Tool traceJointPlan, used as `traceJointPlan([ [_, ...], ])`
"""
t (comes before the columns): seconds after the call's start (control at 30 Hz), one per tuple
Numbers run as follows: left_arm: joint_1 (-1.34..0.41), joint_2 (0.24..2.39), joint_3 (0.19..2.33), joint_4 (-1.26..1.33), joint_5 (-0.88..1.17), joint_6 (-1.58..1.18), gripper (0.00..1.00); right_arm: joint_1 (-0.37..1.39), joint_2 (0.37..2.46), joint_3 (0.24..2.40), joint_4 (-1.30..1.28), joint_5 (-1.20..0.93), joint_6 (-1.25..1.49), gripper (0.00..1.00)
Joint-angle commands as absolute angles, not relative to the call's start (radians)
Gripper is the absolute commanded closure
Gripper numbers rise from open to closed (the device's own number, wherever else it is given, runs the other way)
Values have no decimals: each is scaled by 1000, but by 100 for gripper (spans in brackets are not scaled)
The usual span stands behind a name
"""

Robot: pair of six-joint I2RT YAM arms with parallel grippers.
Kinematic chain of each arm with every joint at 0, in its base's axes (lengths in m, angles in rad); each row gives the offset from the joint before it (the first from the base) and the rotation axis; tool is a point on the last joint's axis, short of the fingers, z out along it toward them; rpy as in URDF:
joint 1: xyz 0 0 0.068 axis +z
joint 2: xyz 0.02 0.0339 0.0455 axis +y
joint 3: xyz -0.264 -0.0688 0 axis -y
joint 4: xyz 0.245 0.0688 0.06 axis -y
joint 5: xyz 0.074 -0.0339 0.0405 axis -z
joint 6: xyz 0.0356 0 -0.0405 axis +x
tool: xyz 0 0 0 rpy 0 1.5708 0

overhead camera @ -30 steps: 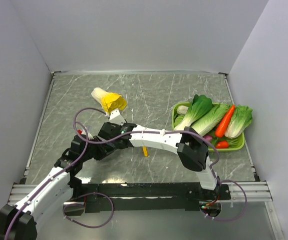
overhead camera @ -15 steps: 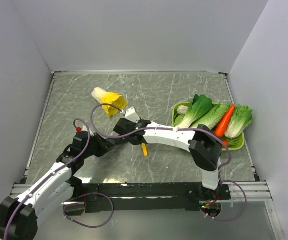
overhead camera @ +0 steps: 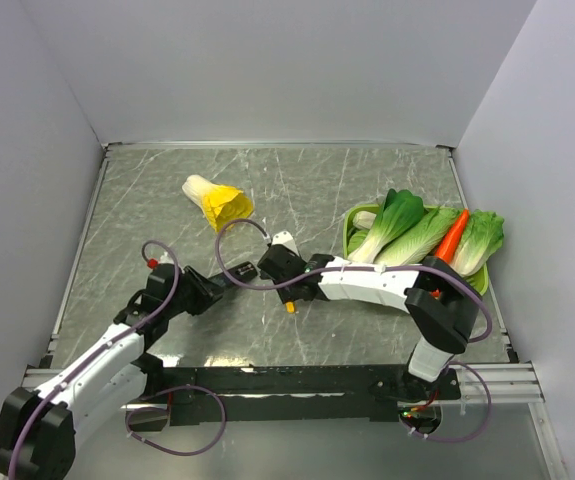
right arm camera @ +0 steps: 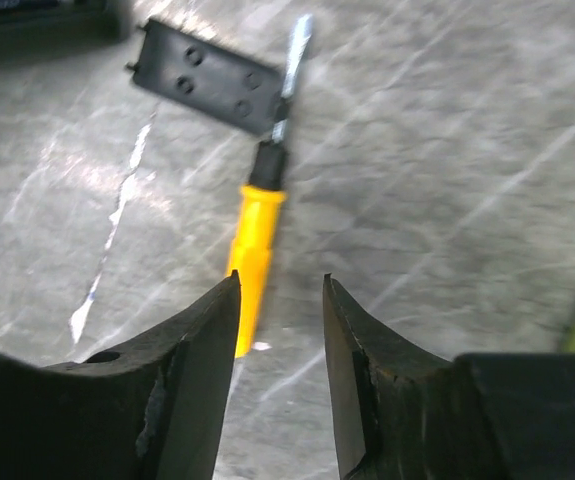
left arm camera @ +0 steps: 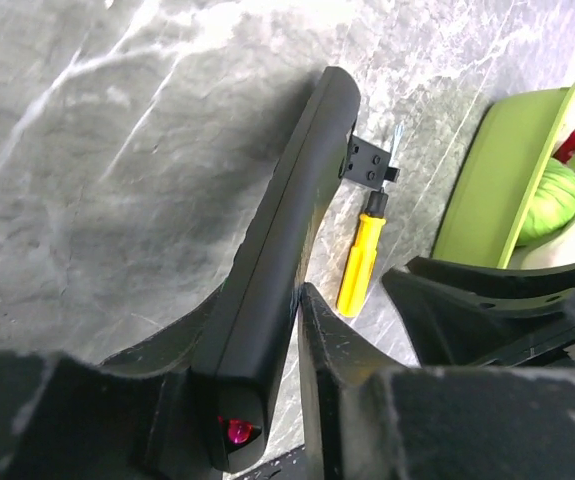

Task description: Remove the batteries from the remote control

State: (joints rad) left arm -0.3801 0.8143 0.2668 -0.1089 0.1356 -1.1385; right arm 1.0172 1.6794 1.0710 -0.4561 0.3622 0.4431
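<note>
The remote control (left arm camera: 287,220) is a slim black bar lying between the fingers of my left gripper (left arm camera: 262,305), its red-lensed end nearest the camera. The left finger is against it. A thin strip of table shows between it and the right finger (left arm camera: 337,350), so the jaws stand slightly open around it. From above, the remote (overhead camera: 235,278) reaches from the left gripper (overhead camera: 205,290) toward my right gripper (overhead camera: 272,272). The right gripper (right arm camera: 281,280) hangs open and empty over the table, beside a yellow-handled screwdriver (right arm camera: 252,250). The batteries are out of view.
A short black flat piece (right arm camera: 212,85) lies by the screwdriver's tip, near the remote's far end (left arm camera: 370,165). A green tray (overhead camera: 459,296) of toy vegetables sits at the right. A yellow-and-white cabbage (overhead camera: 217,203) lies behind the arms.
My right arm has drawn back to the right, away from the left gripper and the remote. Both pairs of jaws have opened a little. The left arm has barely moved.
</note>
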Motion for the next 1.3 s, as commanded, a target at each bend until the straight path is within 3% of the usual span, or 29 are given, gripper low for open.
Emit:
traceJointPlan([
  [0.0,-379,802,196,-193,127,-1164,66,1015,1644,1037,-344,275,483,53],
  [0.33,-380,732,166,-242,132,-1189,51,1017,1675,982,-337,291,526,56],
  [0.57,-379,677,181,-319,117,-1206,27,1020,1709,980,-363,322,531,60],
  [0.7,-379,614,228,-403,84,-1218,21,1020,1684,974,-397,357,531,80],
  [0.87,-380,540,268,-462,78,-1239,10,1017,1594,963,-435,371,528,96],
  [0.9,-379,525,296,-495,69,-1238,10,1019,1583,962,-446,379,528,100],
  [1.27,-380,572,419,-564,-35,-1207,11,1020,1396,957,-508,399,457,100],
])
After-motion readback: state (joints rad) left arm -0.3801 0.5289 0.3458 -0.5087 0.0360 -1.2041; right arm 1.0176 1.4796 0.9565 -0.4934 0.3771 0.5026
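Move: Just beneath the right hand lies the yellow screwdriver handle, some 3 cm down and 1 cm back; the battery cover sits about 4 cm ahead and 5 cm left, with the remote's middle roughly 13 cm left and 3 cm ahead. The left hand is still around the remote's near end, its middle about 3 cm ahead, 4 cm right and 2 cm lower; from there the screwdriver handle is about 17 cm right and 1 cm back. Sinking some 2.5 cm and easing slightly back, the right hand shuts its fingers on the rear of the screwdriver handle, then lifts it about 5 cm while drifting 2–3 cm right. The left hand backs off and down about 4 cm, opening wide to let go of the remote, then rises some 6 cm, clear of its near end and shifting a little left. ##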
